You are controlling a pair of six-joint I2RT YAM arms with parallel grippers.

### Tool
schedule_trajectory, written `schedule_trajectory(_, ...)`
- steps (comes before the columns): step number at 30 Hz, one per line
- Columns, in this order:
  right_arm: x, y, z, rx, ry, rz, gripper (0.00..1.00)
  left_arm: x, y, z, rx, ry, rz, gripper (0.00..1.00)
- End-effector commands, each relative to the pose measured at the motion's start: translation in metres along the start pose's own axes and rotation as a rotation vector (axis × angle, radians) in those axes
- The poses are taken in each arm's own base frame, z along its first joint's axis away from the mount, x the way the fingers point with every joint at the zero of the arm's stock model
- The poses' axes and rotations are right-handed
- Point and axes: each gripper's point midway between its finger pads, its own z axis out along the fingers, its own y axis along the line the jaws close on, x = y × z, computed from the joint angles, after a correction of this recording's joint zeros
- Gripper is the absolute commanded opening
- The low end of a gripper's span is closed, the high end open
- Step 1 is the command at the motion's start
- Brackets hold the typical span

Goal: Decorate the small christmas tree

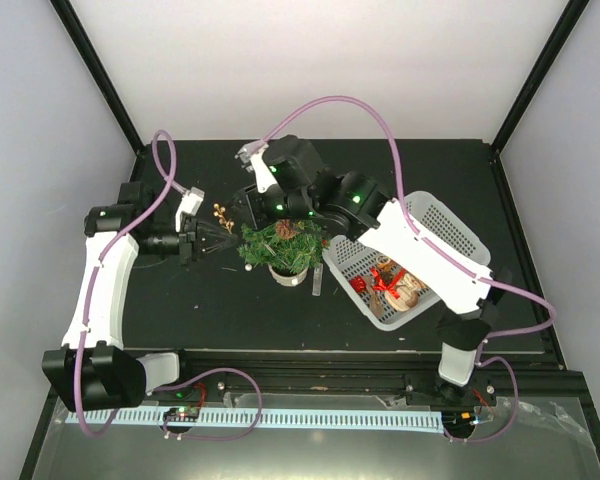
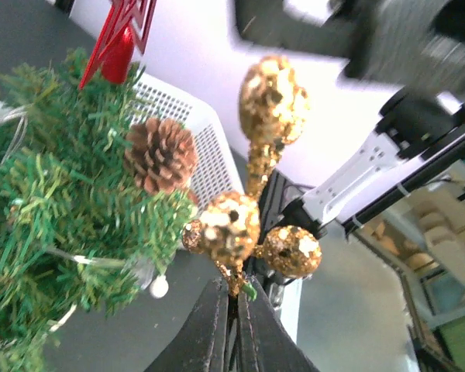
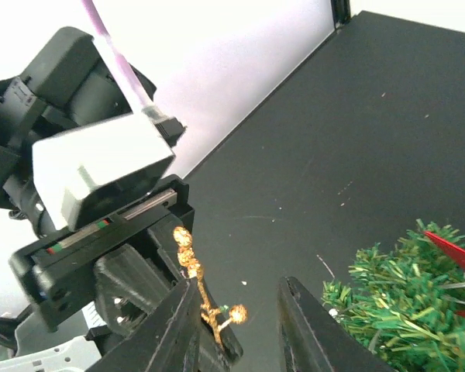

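Observation:
The small christmas tree (image 1: 280, 245) stands mid-table on a whitish base (image 1: 285, 275), with a pine cone (image 1: 286, 228) on it. In the left wrist view the tree (image 2: 62, 209) carries the pine cone (image 2: 161, 155) and a red star (image 2: 124, 31). My left gripper (image 1: 218, 232) is shut on the stem of a gold glitter berry sprig (image 1: 220, 212), held just left of the tree; the sprig (image 2: 232, 225) rises from the shut jaws (image 2: 236, 298). My right gripper (image 3: 240, 322) is open, its fingers on either side of the sprig (image 3: 194, 267), with the tree (image 3: 411, 310) to the right.
A white plastic basket (image 1: 450, 225) at the right holds red and gold ornaments (image 1: 395, 285). The right arm (image 1: 410, 240) reaches over it and behind the tree. A small white strip (image 1: 317, 283) lies beside the tree base.

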Motion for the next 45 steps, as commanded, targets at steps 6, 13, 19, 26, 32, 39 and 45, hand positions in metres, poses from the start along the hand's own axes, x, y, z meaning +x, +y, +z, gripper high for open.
schedule_trajectory(6, -0.017, -0.001, -0.053, 0.011, -0.127, -0.006, 0.3, 0.018, 0.018, -0.016, -0.221, 0.244, 0.087, 0.02)
schedule_trajectory(13, -0.002, -0.024, -0.092, 0.098, -0.181, 0.083, 0.31, 0.007, 0.044, -0.051, -0.512, 0.44, 0.215, 0.02)
schedule_trajectory(19, 0.018, -0.049, -0.137, 0.177, -0.249, 0.263, 0.31, 0.015, 0.079, -0.085, -0.693, 0.646, 0.25, 0.01)
schedule_trajectory(26, 0.039, -0.058, -0.18, 0.2, -0.244, 0.312, 0.31, 0.021, 0.102, -0.101, -0.771, 0.77, 0.231, 0.01)
schedule_trajectory(32, 0.056, -0.051, -0.192, 0.172, -0.151, 0.22, 0.3, 0.025, 0.098, -0.078, -0.745, 0.844, 0.261, 0.02)
schedule_trajectory(39, 0.08, -0.06, -0.201, 0.218, -0.067, 0.153, 0.3, 0.041, 0.117, -0.067, -0.746, 1.001, 0.239, 0.02)
schedule_trajectory(45, 0.069, -0.077, -0.217, 0.331, -0.126, 0.166, 0.3, 0.041, 0.122, -0.047, -0.655, 0.987, 0.237, 0.02)
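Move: The left hand already pinches the gold berries; the tree's middle lies about 6 cm ahead of it, 10 cm to its right and 16 cm below, with the red star roughly 10 cm ahead, 9 cm right and slightly below. From the empty right hand the white basket lies some 37 cm right, 4 cm ahead and 36 cm below, and the tree's middle about 2 cm ahead, 8 cm right and 22 cm below. Left hand keeps the berries, sinks 10 cm leftward, tipping down; right goes 20 cm rightward towards the basket. ##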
